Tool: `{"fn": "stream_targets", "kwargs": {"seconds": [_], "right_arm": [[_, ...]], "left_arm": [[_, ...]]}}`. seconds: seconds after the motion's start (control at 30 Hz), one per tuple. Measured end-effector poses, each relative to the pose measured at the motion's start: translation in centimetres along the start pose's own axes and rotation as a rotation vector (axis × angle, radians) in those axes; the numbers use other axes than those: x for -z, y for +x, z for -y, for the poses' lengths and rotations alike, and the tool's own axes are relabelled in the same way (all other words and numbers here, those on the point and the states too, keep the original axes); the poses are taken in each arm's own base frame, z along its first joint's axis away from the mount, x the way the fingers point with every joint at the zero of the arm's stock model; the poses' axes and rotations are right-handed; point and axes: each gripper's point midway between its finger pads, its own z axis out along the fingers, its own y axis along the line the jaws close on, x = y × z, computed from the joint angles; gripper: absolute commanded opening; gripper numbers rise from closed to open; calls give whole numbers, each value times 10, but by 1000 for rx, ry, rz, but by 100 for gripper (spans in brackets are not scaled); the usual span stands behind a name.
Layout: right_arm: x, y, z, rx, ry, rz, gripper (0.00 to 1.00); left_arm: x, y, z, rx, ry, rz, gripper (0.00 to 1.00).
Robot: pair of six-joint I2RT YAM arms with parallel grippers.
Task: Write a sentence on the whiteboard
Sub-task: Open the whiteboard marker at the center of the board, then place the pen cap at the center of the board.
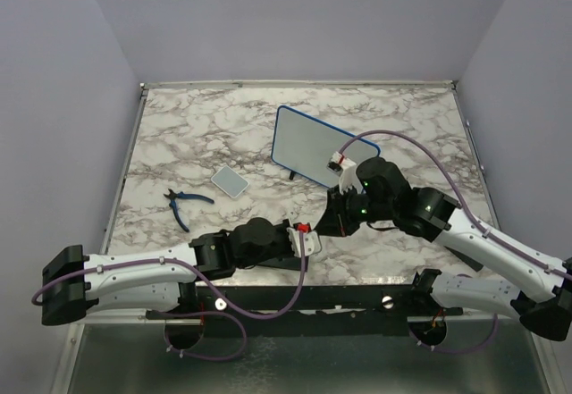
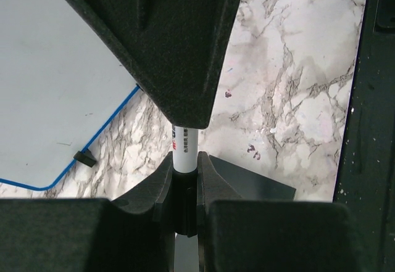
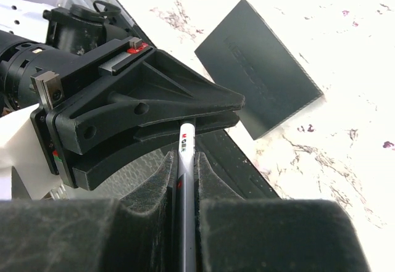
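The whiteboard, white with a thin blue rim, stands tilted on the marble table behind the arms; its blank face fills the upper left of the left wrist view. No sentence shows on it. A white-barrelled marker runs between both grippers near the table's middle front. My left gripper is shut on the marker's dark end. My right gripper is shut on the barrel of the marker, facing the left gripper tip to tip. The right gripper is just in front of the board.
A black square pad lies flat on the table beside the grippers, also under them in the left wrist view. Blue-handled pliers and a small pale tile lie to the left. Purple-grey walls close in the table.
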Motion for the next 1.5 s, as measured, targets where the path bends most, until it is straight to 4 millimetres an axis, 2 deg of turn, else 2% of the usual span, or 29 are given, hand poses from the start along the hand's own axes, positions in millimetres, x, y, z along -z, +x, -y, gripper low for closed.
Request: {"fn": "stream_targets", "kwargs": {"seconds": [0.57,0.6,0.7,0.77,0.87,1.0,1.1,1.2,1.33,1.43,1.5], "right_arm": [[22,-6,1,37,65,10,0],[26,-6,2,37,76,11,0],[45,-10,8,50,128,53,0],[55,-13,10,54,146,81,0],[61,-13,12,59,165,89,0],[67,-9,22,52,227,68,0],[73,-10,29,49,279,78,0],[79,-14,38,46,332,111,0],[80,-21,47,44,376,168,0],[73,-23,56,45,401,195,0],[66,-23,61,46,412,206,0]], "left_arm": [[-9,-16,-2,-9,-13,58,0],[-8,-11,-3,-9,-17,36,0],[-5,28,2,-18,-8,-89,0],[-2,44,7,-25,8,-146,0],[0,53,9,-27,15,-182,0],[1,55,5,-27,-2,-194,0],[4,52,-2,-7,-30,-183,0],[8,51,-18,42,-82,-172,0],[15,59,-54,203,-212,-201,0],[19,61,-71,357,-306,-205,0],[21,64,-74,458,-353,-202,0]]}}
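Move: The marker is held end to end between the hands. Its black cap is already in the left fingers, and the white barrel in the right fingers lies about 5 cm right of the left hand, 1 cm back and 3 cm higher. From the left hand, the dark pad lies some 6 cm left and 3 cm ahead, 15 cm below. The whiteboard's middle stands roughly 26 cm ahead, 7 cm to the right. From the right hand, the cap is 5 cm left, 1 cm ahead, 3 cm lower. The marker, still pinched at cap and barrel, is first carried about 1.5 cm right and slightly up by both hands. Then they pull apart: the left drops and goes left with the cap, then swings forward and left, turning some 30 degrees counter-clockwise; the right draws the barrel about 7 cm farther right, then forward, turning clockwise. Both keep their grip. ##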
